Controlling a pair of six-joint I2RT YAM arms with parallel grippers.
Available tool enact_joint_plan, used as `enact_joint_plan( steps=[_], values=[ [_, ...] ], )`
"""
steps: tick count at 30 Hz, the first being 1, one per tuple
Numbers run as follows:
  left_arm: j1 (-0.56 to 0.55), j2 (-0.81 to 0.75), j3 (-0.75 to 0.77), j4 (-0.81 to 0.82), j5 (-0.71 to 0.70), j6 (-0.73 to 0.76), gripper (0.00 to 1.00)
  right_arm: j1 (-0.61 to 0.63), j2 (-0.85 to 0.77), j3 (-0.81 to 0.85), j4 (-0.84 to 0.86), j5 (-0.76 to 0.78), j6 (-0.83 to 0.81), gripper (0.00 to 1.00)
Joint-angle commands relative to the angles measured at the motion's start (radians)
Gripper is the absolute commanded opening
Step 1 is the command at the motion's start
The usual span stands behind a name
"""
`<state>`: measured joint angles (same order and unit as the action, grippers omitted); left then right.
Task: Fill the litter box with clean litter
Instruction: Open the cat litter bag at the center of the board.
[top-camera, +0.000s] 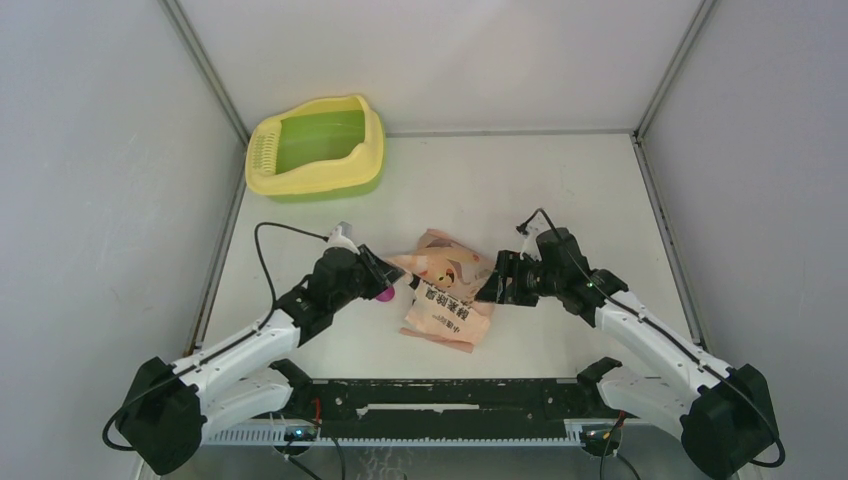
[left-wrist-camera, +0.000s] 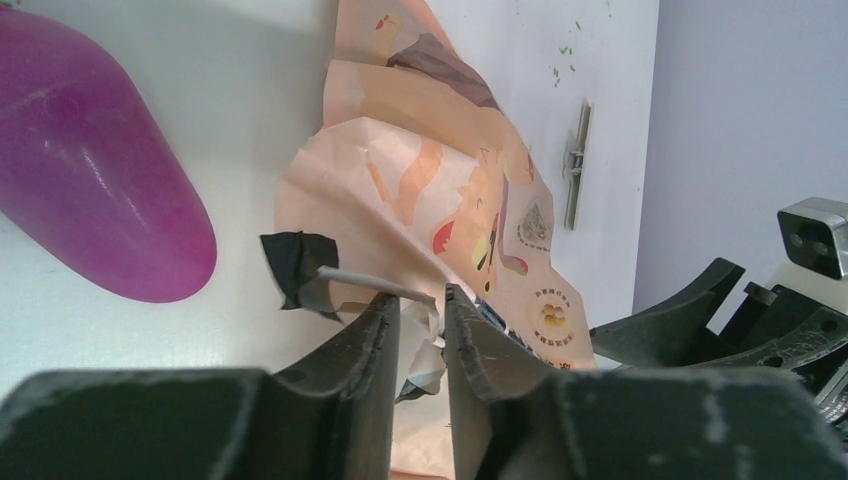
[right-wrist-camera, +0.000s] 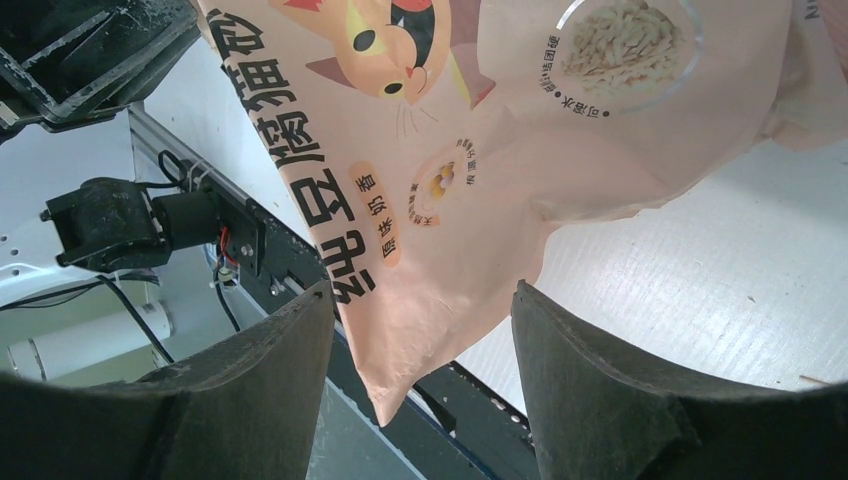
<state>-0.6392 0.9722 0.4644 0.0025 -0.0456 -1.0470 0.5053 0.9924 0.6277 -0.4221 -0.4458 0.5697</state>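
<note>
The litter box (top-camera: 330, 178), yellow-rimmed with a green basin, stands at the table's back left, far from both arms. A flat pink-orange litter bag (top-camera: 447, 292) lies mid-table between the grippers. My left gripper (top-camera: 387, 272) is at the bag's left edge. In the left wrist view that gripper (left-wrist-camera: 422, 297) has its jaws narrowed on the crumpled torn edge of the bag (left-wrist-camera: 420, 180). My right gripper (right-wrist-camera: 422, 287) stands open, a bag (right-wrist-camera: 470, 150) corner hanging untouched between its fingers. Of the clean litter only a few tiny specks (left-wrist-camera: 563, 48) show on the table.
A magenta plastic scoop (left-wrist-camera: 90, 170) lies on the table just on the near side of the left gripper's fingers, also seen from above (top-camera: 384, 295). A scrap of black tape (left-wrist-camera: 298, 265) sticks to the bag's torn edge. A black rail (top-camera: 450, 395) runs along the table's near edge.
</note>
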Motion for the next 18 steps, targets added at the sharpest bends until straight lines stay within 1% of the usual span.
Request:
enact_joint_plan(
  steps=[1, 3, 8, 9, 12, 14, 18],
  values=[
    [-0.002, 0.002, 0.051, 0.064, 0.008, -0.009, 0.25, -0.005, -0.002, 0.04, 0.04, 0.002, -0.024, 0.72],
    [-0.002, 0.002, 0.05, 0.058, 0.002, -0.011, 0.22, -0.01, 0.001, 0.04, 0.041, -0.002, -0.026, 0.72],
    [-0.002, 0.001, 0.051, 0.053, 0.0, -0.01, 0.21, -0.016, 0.008, 0.045, 0.038, -0.009, -0.033, 0.72],
    [-0.001, 0.003, 0.051, 0.051, 0.001, -0.01, 0.19, -0.017, 0.008, 0.047, 0.037, -0.011, -0.034, 0.72],
    [-0.001, 0.011, 0.057, 0.045, 0.006, -0.008, 0.1, -0.019, 0.008, 0.052, 0.031, -0.014, -0.037, 0.72],
    [-0.002, 0.015, 0.065, 0.028, 0.007, -0.005, 0.02, -0.022, 0.009, 0.055, 0.027, -0.016, -0.041, 0.72],
    [-0.002, 0.018, 0.079, 0.004, 0.006, 0.004, 0.0, -0.025, 0.012, 0.07, 0.012, -0.015, -0.049, 0.72]
  ],
)
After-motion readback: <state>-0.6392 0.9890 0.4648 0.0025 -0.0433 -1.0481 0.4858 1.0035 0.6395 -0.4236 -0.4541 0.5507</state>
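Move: Between the left hand's nearly closed fingers runs the pale curled edge of the cat litter bag, right at the fingertips or about 1 cm below. The bag's black corner flap hangs some 2 cm ahead and 2 cm left of that hand, the bag's body is centred about 9 cm right and 3 cm back, and the purple scoop's bowl lies 5 cm left, level with it and well below. From the right hand the curled edge is about 15 cm left and 5 cm ahead. Pinching the bag's curled edge, the left fingers close the rest of the way from roughly a third open to shut. The left hand itself stays in place, sinking only about half a centimetre as they shut, with no turn of the wrist. The right hand waits, wide open, at the bag's right side. ##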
